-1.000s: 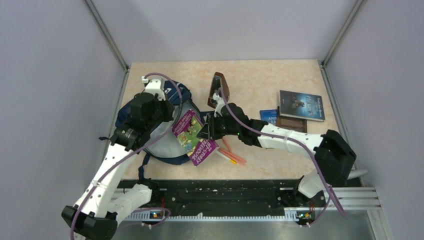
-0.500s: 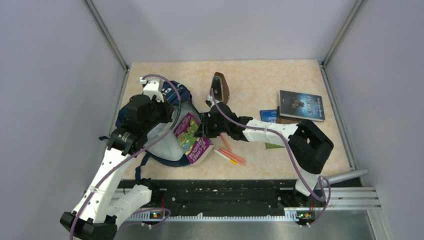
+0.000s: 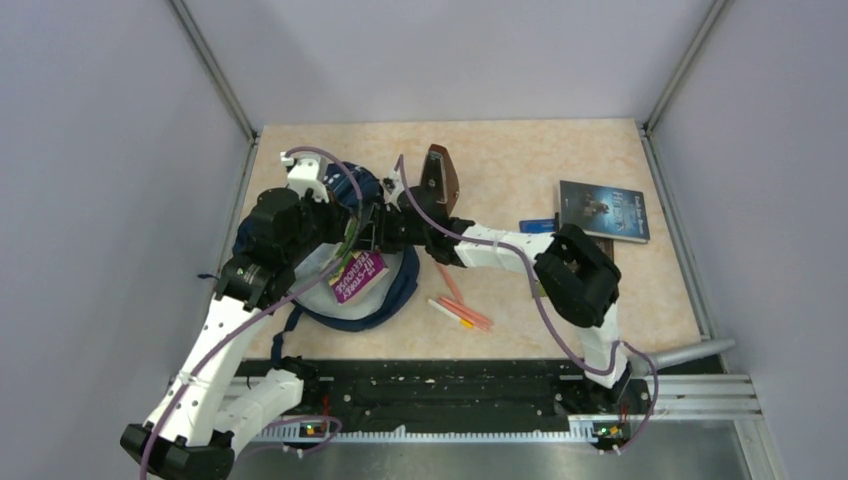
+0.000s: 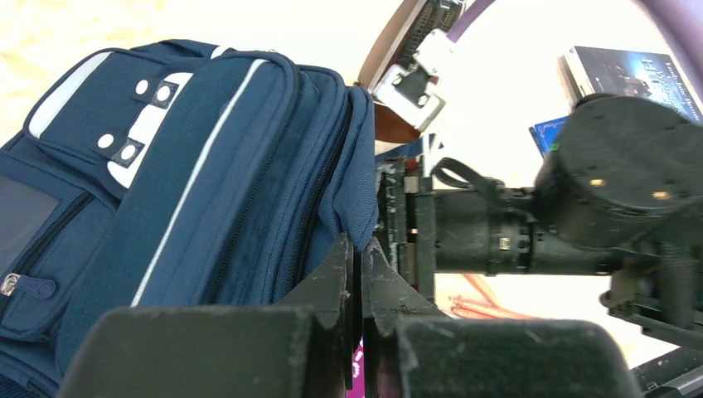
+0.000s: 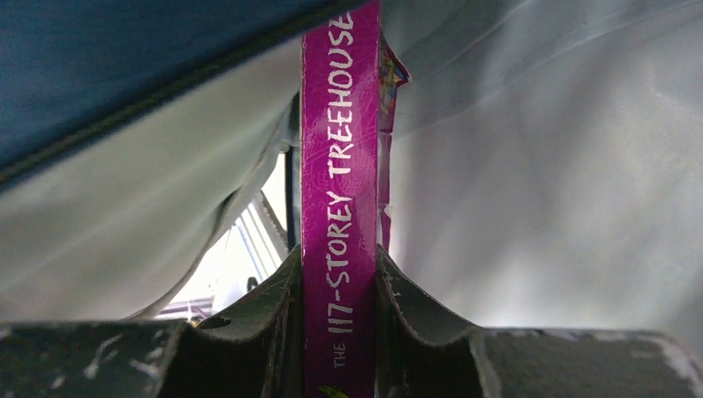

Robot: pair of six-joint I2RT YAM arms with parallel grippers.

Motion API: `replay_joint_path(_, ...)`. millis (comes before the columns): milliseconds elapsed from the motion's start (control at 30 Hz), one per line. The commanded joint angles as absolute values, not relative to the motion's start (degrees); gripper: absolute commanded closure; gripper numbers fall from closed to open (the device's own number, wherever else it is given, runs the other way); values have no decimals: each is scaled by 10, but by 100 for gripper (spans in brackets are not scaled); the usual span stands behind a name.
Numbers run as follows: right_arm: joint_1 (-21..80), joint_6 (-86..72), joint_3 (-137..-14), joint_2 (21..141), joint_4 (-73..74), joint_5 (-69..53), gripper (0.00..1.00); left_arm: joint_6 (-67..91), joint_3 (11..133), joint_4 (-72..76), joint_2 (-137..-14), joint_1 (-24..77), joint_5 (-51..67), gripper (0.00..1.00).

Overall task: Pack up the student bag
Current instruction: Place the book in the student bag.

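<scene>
The student bag [image 3: 345, 300], navy with pale grey lining, lies open at the left of the table. My left gripper [image 4: 360, 249] is shut on the edge of its blue flap [image 4: 352, 166] and holds the mouth up. My right gripper [image 5: 338, 269] is shut on the spine of a magenta book [image 5: 340, 166], "The 117-Storey Treehouse". The book [image 3: 358, 279] reaches into the opening, with grey lining [image 5: 547, 166] on both sides of it. In the top view my right gripper [image 3: 374, 240] sits at the bag's mouth, right beside my left gripper [image 3: 352, 228].
Orange pencils [image 3: 462, 311] lie just right of the bag. A brown case [image 3: 439, 176] stands behind my right arm. A dark book [image 3: 603, 210] and a blue book [image 3: 538, 226] lie at the right. Frame posts and walls bound the table.
My right arm has swung left and carried the magenta book from above the bag's front edge into its open mouth. The left gripper has kept its hold on the flap.
</scene>
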State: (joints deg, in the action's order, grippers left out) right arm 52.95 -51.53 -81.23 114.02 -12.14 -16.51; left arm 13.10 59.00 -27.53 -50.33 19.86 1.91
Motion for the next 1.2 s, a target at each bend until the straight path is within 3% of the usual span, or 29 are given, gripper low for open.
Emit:
replay_joint_path(0,515,-526,-842,1172,-226,-152,100,129,598,-194,-481,198,42,100)
replay_joint_path(267,500,-463,-853,1224,-151,-5,100,130,590,-187,-470,198,38,100)
replay_joint_path(833,512,-477,-939,1312,-289,39,100,128,575,-176,-472,194,65,100)
replay_joint_path(1067,519,-419,-971,1323,-244,68,100,124,567,-180,-471,193,51,100)
replay_joint_path(1167,520,-390,-942,1298,-258,74,78,125,566,-181,-471,191,38,100)
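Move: The right hand grips the purple book at the bag's mouth. Where it is being taken, the far inside of the student bag, lies about 10 cm ahead, 6 cm left and 10 cm below. The raised bag flap, pinched by the left hand, hangs some 10 cm above and 3 cm left, about 1 cm ahead. The metronome stands 15 cm right and 8 cm ahead, 8 cm lower. From the left hand, that far inside is 9 cm ahead, 3 cm left and 20 cm down. Forward and down goes the right hand, sinking about 8 cm early on, then running on nearly level, deeper into the bag under the raised flap, for some 11 cm forward in all and bearing slightly left late on. It keeps its pinch on the book's spine side and turns roughly 15 degrees clockwise, while the left hand stays put, still pinching the flap. ##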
